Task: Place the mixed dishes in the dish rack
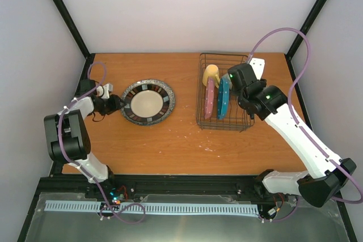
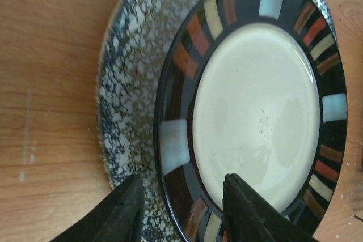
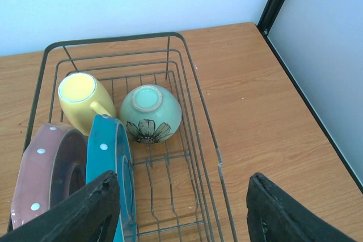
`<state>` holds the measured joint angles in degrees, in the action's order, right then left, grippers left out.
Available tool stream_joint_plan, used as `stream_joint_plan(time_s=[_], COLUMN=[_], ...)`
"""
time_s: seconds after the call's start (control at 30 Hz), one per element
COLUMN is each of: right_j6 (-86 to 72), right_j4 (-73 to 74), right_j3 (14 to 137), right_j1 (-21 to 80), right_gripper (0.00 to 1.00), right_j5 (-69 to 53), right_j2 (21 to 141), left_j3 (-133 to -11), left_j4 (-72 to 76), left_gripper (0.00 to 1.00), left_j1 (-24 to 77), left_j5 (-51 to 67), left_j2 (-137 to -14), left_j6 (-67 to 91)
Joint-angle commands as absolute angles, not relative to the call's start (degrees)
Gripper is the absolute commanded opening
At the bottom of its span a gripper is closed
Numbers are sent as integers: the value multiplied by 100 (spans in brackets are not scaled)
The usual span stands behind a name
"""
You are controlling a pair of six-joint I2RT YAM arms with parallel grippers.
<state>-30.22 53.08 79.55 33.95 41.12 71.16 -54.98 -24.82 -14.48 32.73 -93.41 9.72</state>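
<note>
The dark-rimmed plate (image 2: 255, 106) (image 1: 147, 102) lies face up on the grey speckled plate (image 2: 130, 55) (image 1: 170, 96), left of centre on the table. My left gripper (image 2: 181, 208) (image 1: 116, 105) is at the stack's left edge. It is open, one finger over the speckled plate and the other over the cream centre, with the dark rim between them. The dish rack (image 3: 193, 83) (image 1: 199, 92) holds the yellow mug (image 3: 79, 97) (image 1: 211, 73), mint bowl (image 3: 150, 111), pink plate (image 3: 45, 168) and teal plate (image 3: 108, 151), both on edge. My right gripper (image 3: 181, 196) (image 1: 235, 79) hangs open above the rack, holding nothing.
Right of the teal plate the rack's divider slots (image 3: 164, 196) hold nothing. A white part of my right arm sits just behind the rack's right corner. Black frame posts (image 1: 65, 15) and pale walls close in the table on three sides.
</note>
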Motion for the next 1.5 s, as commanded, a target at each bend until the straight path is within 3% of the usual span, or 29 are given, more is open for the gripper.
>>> stream_joint_plan(time_s=[0.0, 0.6, 0.93, 1.1, 1.47], right_j6=[-2840, -2830, -2855, -2857, -2593], right_j4=[4988, 4846, 4766, 4722, 4327], right_j3=[7891, 7769, 7695, 7669, 7512], right_j1=[3306, 3261, 3252, 3252, 3252], right_gripper=[61, 61, 60, 60, 60], right_j5=[4020, 3889, 3802, 3768, 3569], right_j2=[7131, 7062, 7088, 7117, 7012], left_j3=[-5470, -5423, -5462, -5468, -5473], left_j4=[-2474, -2296, -2176, -2154, -1847], left_gripper=[40, 41, 25, 1, 1], left_j1=[-1459, -1446, -1340, -1298, -1275], left_j5=[3775, 4134, 4490, 4673, 5167], left_j2=[-9434, -10192, -10538, -10673, -9915], left_j6=[929, 878, 869, 849, 864])
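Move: The patterned plate's middle lies about 12 cm to the left hand's right, only some 1 cm ahead and 4 cm below; its left rim is much closer. The speckled plate lies directly beneath that plate, about 5 cm below this hand, and the dish rack's middle is roughly 50 cm to its right and 6 cm ahead. From the right hand, the patterned plate is about 44 cm to the left, 6 cm ahead and 28 cm below. Sinking about 4 cm while edging right, the left hand works in at the patterned plate's left rim, its half-open fingers shutting there to pinch the rim. It goes on right, some 5 cm in all, rises about 2 cm off its lowest point, and rolls about 20 degrees so the fingers point flatter and more to the right. ##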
